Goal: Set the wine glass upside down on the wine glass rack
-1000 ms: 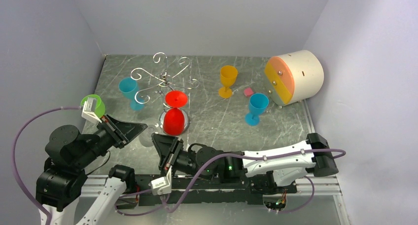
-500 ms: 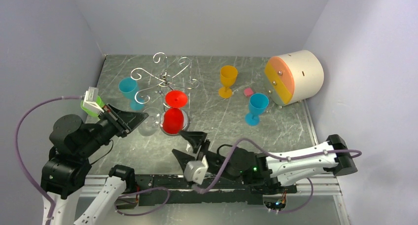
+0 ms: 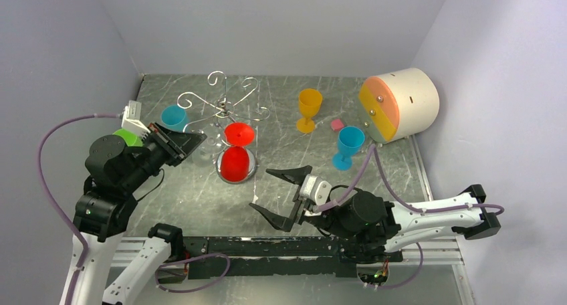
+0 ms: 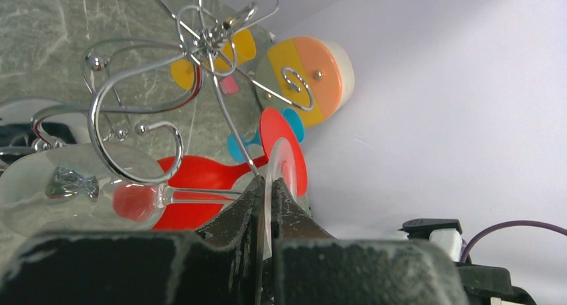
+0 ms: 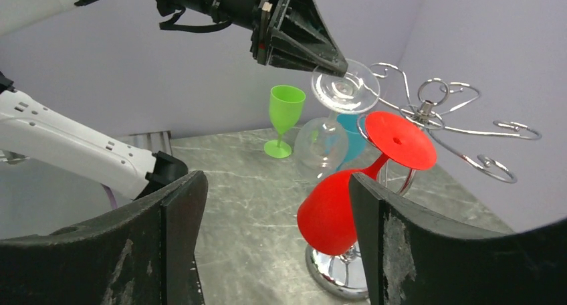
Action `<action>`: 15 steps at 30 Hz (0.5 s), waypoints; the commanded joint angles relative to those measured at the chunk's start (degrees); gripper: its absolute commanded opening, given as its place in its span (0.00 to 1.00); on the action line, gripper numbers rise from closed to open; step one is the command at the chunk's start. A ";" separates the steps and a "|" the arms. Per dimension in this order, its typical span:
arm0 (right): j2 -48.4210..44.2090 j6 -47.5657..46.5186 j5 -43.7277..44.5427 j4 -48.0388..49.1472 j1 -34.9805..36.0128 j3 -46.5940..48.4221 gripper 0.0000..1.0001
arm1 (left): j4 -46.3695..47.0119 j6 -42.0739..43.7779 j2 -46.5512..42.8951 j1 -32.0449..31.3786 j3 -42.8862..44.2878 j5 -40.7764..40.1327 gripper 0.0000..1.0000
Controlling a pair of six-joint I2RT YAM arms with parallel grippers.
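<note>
The silver wire wine glass rack (image 3: 227, 108) stands at the back left; a red glass (image 3: 235, 159) hangs upside down on it over the round shiny base. My left gripper (image 3: 197, 139) is shut on the foot of a clear wine glass (image 5: 346, 91), which hangs bowl down (image 5: 321, 148) just left of the red glass. In the left wrist view the clear foot sits between my left gripper (image 4: 269, 184) tips, with the bowl (image 4: 67, 184) under a scroll arm of the rack (image 4: 207, 44). My right gripper (image 3: 281, 194) is open and empty, in front of the rack.
A green glass (image 3: 124, 136) stands behind my left arm and a blue glass (image 3: 174, 116) left of the rack. An orange glass (image 3: 309, 108), a small pink piece (image 3: 337, 124), another blue glass (image 3: 349, 144) and a white drum with a coloured face (image 3: 401, 104) are at the back right.
My left gripper has carried the clear glass up and away, closer to the rack's left arms. My right gripper has pulled back to the right and turned, its jaws wide open.
</note>
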 commanded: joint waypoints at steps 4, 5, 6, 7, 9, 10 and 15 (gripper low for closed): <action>-0.64 7.46 1.41 -2.04 0.17 1.42 1.00 | 8.09 1.27 2.27 -0.31 1.19 -4.17 0.07; -0.52 7.94 1.26 -2.99 0.18 1.89 1.00 | 8.45 1.62 2.72 -0.31 1.38 -4.63 0.07; -0.41 8.31 1.19 -3.62 0.15 2.22 1.00 | 8.80 1.94 3.12 -0.31 1.52 -5.15 0.07; -0.36 8.66 1.23 -4.10 0.19 2.38 1.00 | 9.15 1.98 3.39 -0.31 1.54 -5.57 0.07; -0.51 8.91 1.59 -4.25 0.19 2.34 1.00 | 10.03 1.91 3.86 -0.31 1.31 -6.22 0.07; -0.72 9.00 1.83 -4.11 0.17 2.20 1.00 | 10.79 1.84 3.99 -0.31 1.22 -6.18 0.07; -1.78 10.20 1.61 -4.44 0.21 1.88 1.00 | 11.63 1.39 4.77 -0.31 1.10 -7.62 0.07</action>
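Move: The left hand pinches the clear wine glass by its foot, upside down. The rack's empty front-left hook lies about 5 cm ahead, 2 cm left and 4 cm below this hand. The hung red glass is some 10 cm right, 2 cm ahead and 8 cm lower; the rack's centre top is roughly 11 cm ahead, 6 cm right and 3 cm lower. From the empty right hand the hook lies around 19 cm ahead and 20 cm left, at about its height. Forward at an almost level height goes the left hand, about 4 cm towards the rack's front-left hook, passing left of the red glass. It turns some 5 degrees counter-clockwise and keeps its pinch on the clear glass's foot, easing towards the end. The empty right hand opens the last bit to full width and sinks about 1 cm. ##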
